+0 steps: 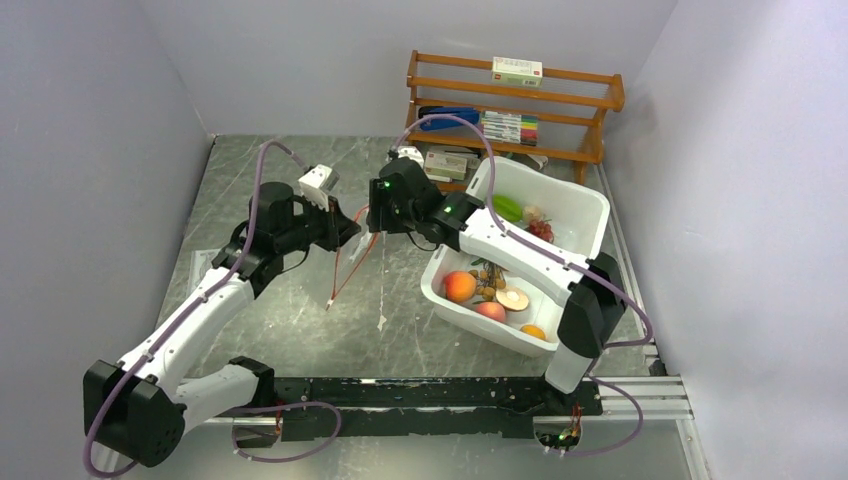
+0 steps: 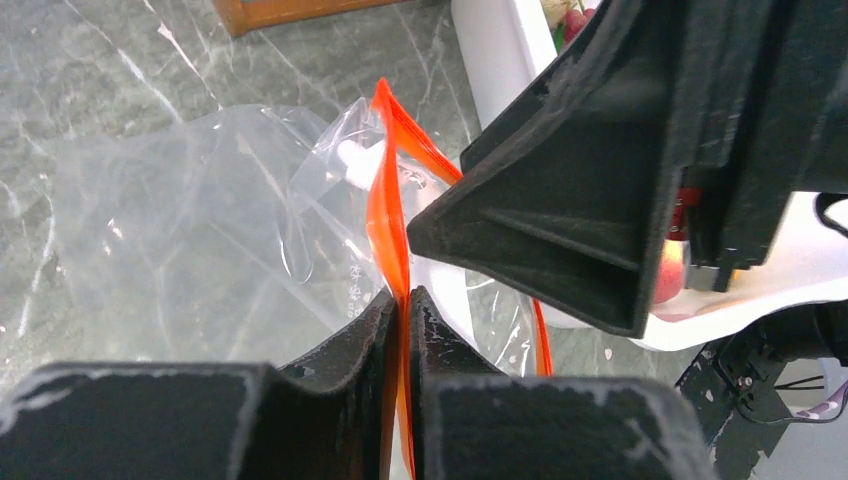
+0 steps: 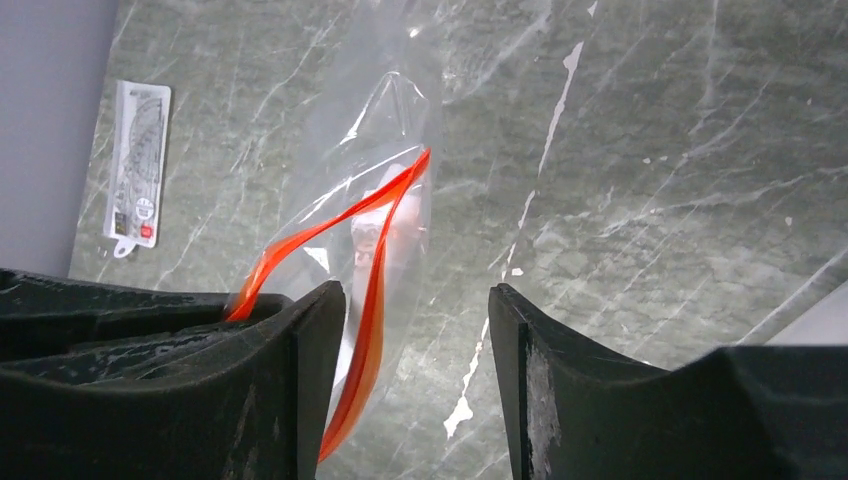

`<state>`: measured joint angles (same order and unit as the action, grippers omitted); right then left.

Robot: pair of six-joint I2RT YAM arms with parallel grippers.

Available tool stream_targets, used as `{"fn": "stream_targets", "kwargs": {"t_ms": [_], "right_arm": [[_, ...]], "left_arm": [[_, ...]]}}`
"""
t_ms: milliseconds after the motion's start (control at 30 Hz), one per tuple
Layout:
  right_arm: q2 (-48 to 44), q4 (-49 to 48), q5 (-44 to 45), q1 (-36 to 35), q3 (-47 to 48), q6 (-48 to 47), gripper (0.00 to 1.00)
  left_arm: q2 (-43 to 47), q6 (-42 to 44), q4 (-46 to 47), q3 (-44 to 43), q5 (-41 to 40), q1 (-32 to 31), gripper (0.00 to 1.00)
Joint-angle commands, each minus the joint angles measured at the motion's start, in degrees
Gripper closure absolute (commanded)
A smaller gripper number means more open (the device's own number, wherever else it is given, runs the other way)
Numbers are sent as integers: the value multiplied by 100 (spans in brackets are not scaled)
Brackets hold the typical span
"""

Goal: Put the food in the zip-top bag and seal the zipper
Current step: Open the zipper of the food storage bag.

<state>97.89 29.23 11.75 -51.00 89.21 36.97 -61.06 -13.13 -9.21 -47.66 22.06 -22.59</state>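
The clear zip-top bag (image 1: 352, 262) hangs above the table in the middle. My left gripper (image 2: 408, 300) is shut on its red-orange zipper (image 2: 385, 210), which is pinched between the fingertips. The bag's mouth gapes, its two strips (image 3: 372, 320) spread apart. My right gripper (image 3: 415, 292) is open at the mouth. One strip runs between its jaws close to the left finger; the other passes outside that finger. Something small and pale (image 3: 375, 235) shows through the plastic. The food lies in one white bin: orange fruit (image 1: 459, 286), brown berry cluster (image 1: 487, 274), green pod (image 1: 507, 208), red grapes (image 1: 541, 230).
The white bin stands under and beside the right arm. A wooden rack (image 1: 600, 100) with markers and a box is at the back. A small printed card (image 3: 137, 165) lies near the left wall.
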Motion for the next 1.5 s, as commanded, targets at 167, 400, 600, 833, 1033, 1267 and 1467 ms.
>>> {"fn": "stream_targets", "kwargs": {"t_ms": [167,400,600,833,1033,1267,1467], "right_arm": [[441,301,1543,9,627,-237,77],[-426,77,2784,86,82,-488,82],[-563,-548,1567,57,-211,-564,100],[-657,-709,1199,-78,-86,-80,100],[-489,-473,1741,-140,139,-18,100],[-471,-563,1835,-138,76,165,100],[-568,-651,1946,-139,84,168,100]], "left_arm": [[271,-138,533,-95,840,2,93],[313,-517,-1056,-640,-1179,0,93],[243,-637,-692,-649,-1167,0,92],[-282,-430,-434,-1024,455,0,47],[-454,-457,-109,-1051,399,2,33],[-872,-595,213,-1241,885,0,27],[-1074,-449,-131,-1323,52,-6,26]]}}
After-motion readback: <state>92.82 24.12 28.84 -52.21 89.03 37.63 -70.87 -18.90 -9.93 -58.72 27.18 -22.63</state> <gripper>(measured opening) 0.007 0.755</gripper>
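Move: My left hand still pinches the zipper's left strip. My right hand's open fingers are nearly around the zipper's right strip, which lies about 2 cm ahead, 1 cm left and 2 cm below; from my left hand that strip is roughly 4 cm ahead and 4 cm right, about level. The zipper's near end hangs about 16 cm back and 9 cm left of my right hand, and the peach in the bin is some 12 cm back, 17 cm right and well below. My right hand dips slightly and reaches about 4 cm forward to the right strip, shuts its fingers on it, then draws it right and lifts it some 7 cm before easing partly back left. My left hand rises about 3 cm, shifts slightly left, then opens and lets go of its strip, sliding about 5 cm right and a little forward with fingers spread. ##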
